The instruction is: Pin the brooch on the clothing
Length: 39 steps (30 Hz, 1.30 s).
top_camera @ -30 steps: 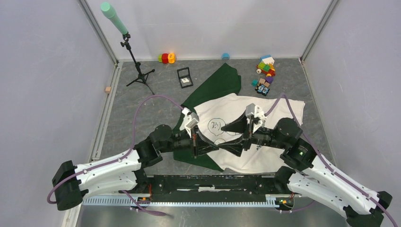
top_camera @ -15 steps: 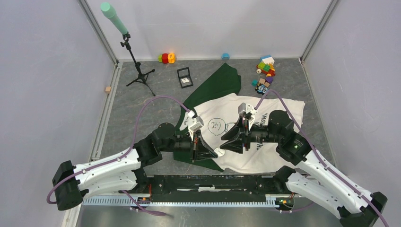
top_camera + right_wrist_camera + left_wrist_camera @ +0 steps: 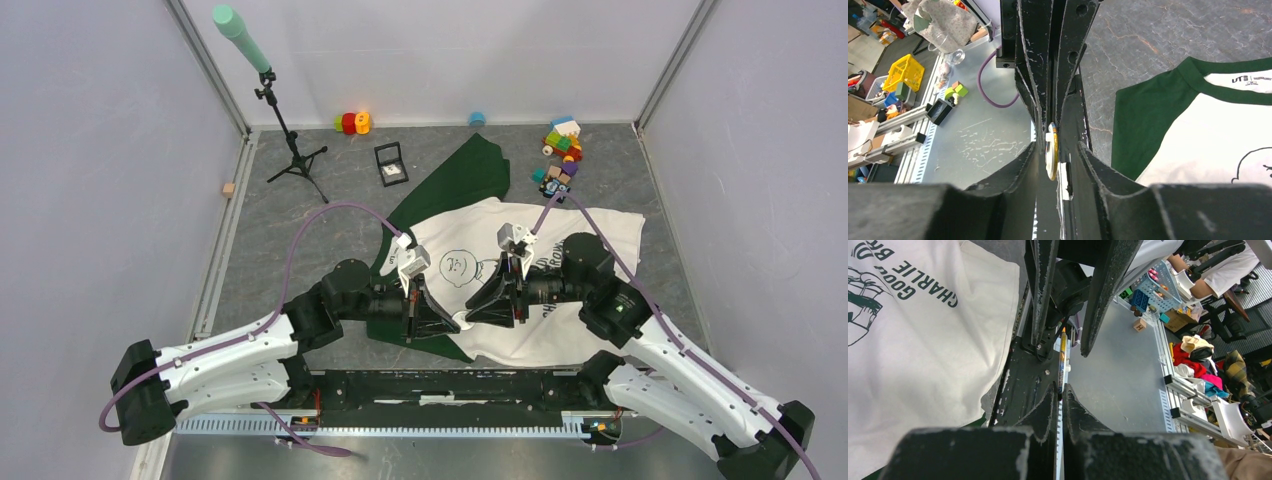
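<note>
The brooch [image 3: 463,322] is a small disc held in the air over the near hem of the clothing [image 3: 590,235], a cream T-shirt with green sleeves lying flat. My left gripper [image 3: 455,325] is shut on the brooch. In the right wrist view the brooch [image 3: 1051,157] shows edge-on, gold-rimmed with a white part, pinched by the left fingertips [image 3: 1045,117]. My right gripper [image 3: 472,318] faces the left one tip to tip. Its jaws [image 3: 1057,146] stand open on either side of the brooch. In the left wrist view my left gripper [image 3: 1060,389] holds the thin gold edge [image 3: 1063,357].
A small black box with white lining [image 3: 391,164] lies behind the shirt. A tripod with a mint-green mic [image 3: 290,150] stands back left. Coloured toy blocks [image 3: 560,155] sit back right, red and yellow pieces [image 3: 352,122] by the back wall. A rail [image 3: 400,425] runs along the near edge.
Both grippers have shifted nearer the front edge. The right wrist has turned and come closer, so its fingers now flank the brooch in the left gripper.
</note>
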Available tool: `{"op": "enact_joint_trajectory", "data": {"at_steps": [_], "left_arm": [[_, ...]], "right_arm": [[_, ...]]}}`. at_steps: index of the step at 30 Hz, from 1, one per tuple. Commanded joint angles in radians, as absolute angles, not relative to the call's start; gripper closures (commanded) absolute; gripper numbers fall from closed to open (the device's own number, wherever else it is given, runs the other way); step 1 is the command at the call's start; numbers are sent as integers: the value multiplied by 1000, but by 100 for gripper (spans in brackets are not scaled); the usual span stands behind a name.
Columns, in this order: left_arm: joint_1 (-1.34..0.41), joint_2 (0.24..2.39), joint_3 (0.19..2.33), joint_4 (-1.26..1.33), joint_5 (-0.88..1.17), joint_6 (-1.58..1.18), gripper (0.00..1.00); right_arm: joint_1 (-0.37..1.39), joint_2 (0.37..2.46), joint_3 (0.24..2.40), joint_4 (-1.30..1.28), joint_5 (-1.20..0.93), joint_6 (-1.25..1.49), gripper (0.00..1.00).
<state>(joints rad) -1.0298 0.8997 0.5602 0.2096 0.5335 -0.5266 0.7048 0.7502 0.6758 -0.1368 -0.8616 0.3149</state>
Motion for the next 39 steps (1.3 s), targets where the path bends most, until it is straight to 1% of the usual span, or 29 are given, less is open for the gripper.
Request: {"op": "enact_joint_trajectory", "data": {"at_steps": [1,4,7,14,17,18,20,21,22,23,26,30,34,37,39], "left_arm": [[-1024,903,582,218,547,-448,98],[-1024,903,580,224,549,-450,98],[-1023,901,573,232,549,-453,98],[-1019,903,569,254,554,-462,98],[-1018,906,570,259,557,-465,98],[-1018,907,570,261,556,-466,98],[-1018,908,567,265,549,-469,98],[-1017,906,564,265,541,-471,96],[-1016,904,561,266,534,-471,88],[-1015,901,558,266,526,-471,78],[-1011,888,546,276,513,-474,61],[-1008,874,532,311,490,-494,53],[-1008,873,498,401,444,-553,51],[-1008,890,464,520,446,-611,49],[-1008,907,459,556,449,-627,48]], "right_arm": [[702,750,670,-104,-888,311,64],[701,752,669,-104,-888,310,67],[701,751,664,-105,-888,305,74],[701,741,648,-105,-894,295,76],[700,737,646,-105,-891,294,83],[701,736,647,-104,-886,293,88],[701,731,649,-105,-876,291,94],[701,730,650,-104,-871,287,97],[701,724,650,-97,-866,290,100],[701,720,648,-88,-864,294,100],[701,709,646,-62,-858,310,100],[701,707,641,-44,-853,324,100],[701,705,624,-6,-860,347,100],[701,707,620,-6,-861,356,100],[701,708,617,19,-864,360,100]]}}
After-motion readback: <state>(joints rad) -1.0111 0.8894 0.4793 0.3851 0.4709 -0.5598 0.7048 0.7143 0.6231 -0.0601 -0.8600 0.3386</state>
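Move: The brooch is up in the air, still pinched at the tips of the left fingers, about 1 cm to the right of that hand. It lies some 1 cm to the right hand's left, about 1 cm below it and level fore and aft, between its half-open fingertips. From the right hand, the clothing's middle is about 13 cm ahead, 12 cm right and 25 cm below; its printed head lies straight ahead about 16 cm, equally low. Sinking about 1 cm beside the brooch, the right fingers close from nearly half open until they pinch it, then the hand comes back up by roughly as much. The left hand keeps its hold and stays put until the right is shut; then its fingers open about halfway, letting go of the brooch, and it eases some 1.5 cm forward, tilting slightly. ##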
